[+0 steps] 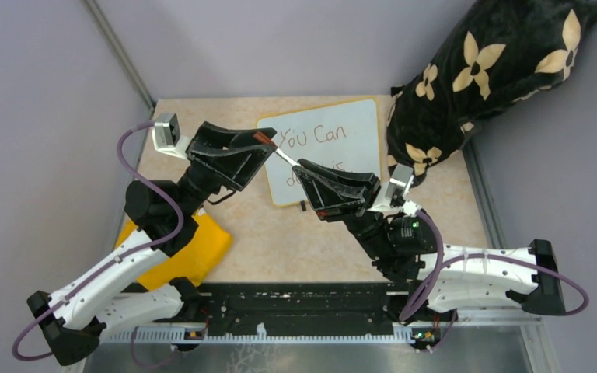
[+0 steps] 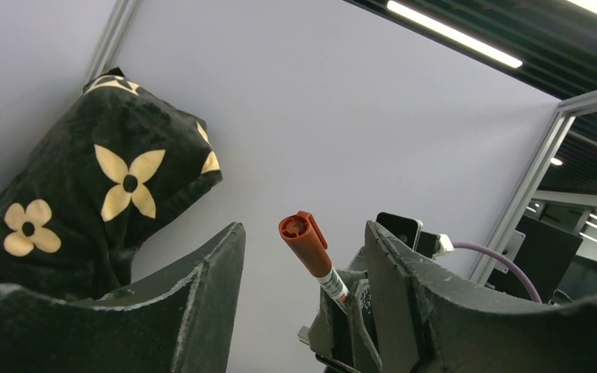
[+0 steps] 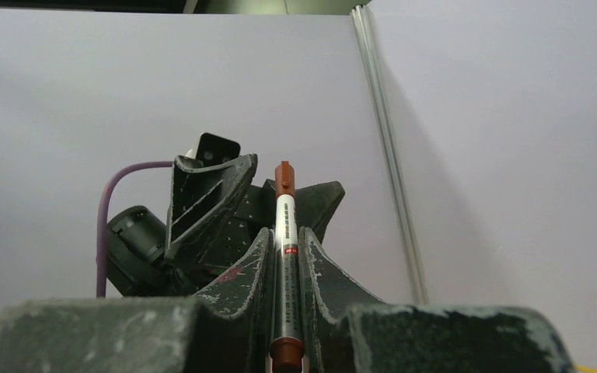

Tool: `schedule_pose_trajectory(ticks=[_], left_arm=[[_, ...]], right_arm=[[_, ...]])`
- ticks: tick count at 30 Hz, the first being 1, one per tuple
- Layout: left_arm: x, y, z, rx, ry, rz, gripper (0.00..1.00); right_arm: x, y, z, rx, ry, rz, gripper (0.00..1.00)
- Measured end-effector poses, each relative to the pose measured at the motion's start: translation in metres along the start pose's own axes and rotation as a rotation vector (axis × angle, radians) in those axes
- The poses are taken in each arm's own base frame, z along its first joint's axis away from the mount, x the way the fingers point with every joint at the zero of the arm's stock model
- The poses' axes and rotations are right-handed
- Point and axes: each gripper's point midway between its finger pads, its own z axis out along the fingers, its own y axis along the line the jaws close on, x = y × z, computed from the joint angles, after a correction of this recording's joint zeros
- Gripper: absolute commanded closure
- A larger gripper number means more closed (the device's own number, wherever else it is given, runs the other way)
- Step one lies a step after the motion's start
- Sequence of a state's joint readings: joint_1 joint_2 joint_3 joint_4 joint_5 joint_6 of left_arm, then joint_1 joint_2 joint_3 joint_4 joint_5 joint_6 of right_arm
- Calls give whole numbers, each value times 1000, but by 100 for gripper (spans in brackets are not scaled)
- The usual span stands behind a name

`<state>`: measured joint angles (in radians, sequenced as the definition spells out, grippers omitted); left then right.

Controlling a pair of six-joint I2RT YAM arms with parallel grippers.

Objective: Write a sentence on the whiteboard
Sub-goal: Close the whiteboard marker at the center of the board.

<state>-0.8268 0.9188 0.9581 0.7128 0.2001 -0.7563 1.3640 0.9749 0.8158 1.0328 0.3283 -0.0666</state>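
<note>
The whiteboard [image 1: 357, 124] lies flat at the back of the table. The sentence [image 1: 315, 137] reads "You Can" on its top line; the second line is mostly hidden under my right gripper. Above the board's near left part, my right gripper [image 1: 305, 171] [image 3: 284, 237] is shut on a white marker [image 3: 284, 225] with a red-brown cap [image 2: 305, 245]. The cap end points toward my left gripper [image 1: 260, 141] [image 2: 303, 229]. That gripper is open, one finger on each side of the cap with gaps showing.
A black pillow with cream flowers [image 1: 482, 70] [image 2: 109, 202] leans at the back right, close to the board's right edge. A yellow cloth [image 1: 198, 249] lies under the left arm. Grey walls enclose the beige table [image 1: 280, 241].
</note>
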Motion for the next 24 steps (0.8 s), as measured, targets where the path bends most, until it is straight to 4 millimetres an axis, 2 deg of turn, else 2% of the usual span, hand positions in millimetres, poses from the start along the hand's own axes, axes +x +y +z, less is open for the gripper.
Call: schedule_pose_trajectory(ticks=[10, 17, 20, 21, 22, 23, 24], left_arm=[[-4, -2, -1, 0, -22, -34, 48], [-5, -3, -1, 4, -26, -44, 62], [-5, -4, -1, 5, -27, -51, 76], [-5, -3, -1, 5, -26, -53, 83], [-5, -3, -1, 4, -26, -55, 94], [-5, -3, -1, 4, -27, -63, 100], [-6, -5, -1, 8, -30, -75, 100]], right_arm=[[0, 0, 0, 0, 0, 8, 100], [0, 0, 0, 0, 1, 8, 100], [0, 0, 0, 1, 1, 7, 100], [0, 0, 0, 0, 0, 8, 100], [0, 0, 0, 0, 0, 8, 100], [0, 0, 0, 3, 1, 7, 100], [0, 0, 0, 4, 1, 7, 100]])
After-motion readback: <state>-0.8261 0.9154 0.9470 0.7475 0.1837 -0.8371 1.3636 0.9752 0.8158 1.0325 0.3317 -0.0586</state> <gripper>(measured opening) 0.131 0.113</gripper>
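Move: The marker's cap already stands between the left hand's open fingers, within about 1 cm to the right of the hand point and level with it. The right fingers, still gripping the marker's barrel, are some 4 cm back, 5 cm right and 4 cm below; from them the cap lies 4 cm ahead, 5 cm left and 4 cm up. The whiteboard's middle is far below the left hand, about 25 cm ahead, 9 cm right and 52 cm down. Closing steadily and nearly in place, the left fingers shut from about two-thirds open to almost closed and pinch the cap from both sides. Meanwhile the left hand eases up and to its left by only about half a centimetre. The right hand stays still and keeps its grip on the barrel, presenting the capped end. ##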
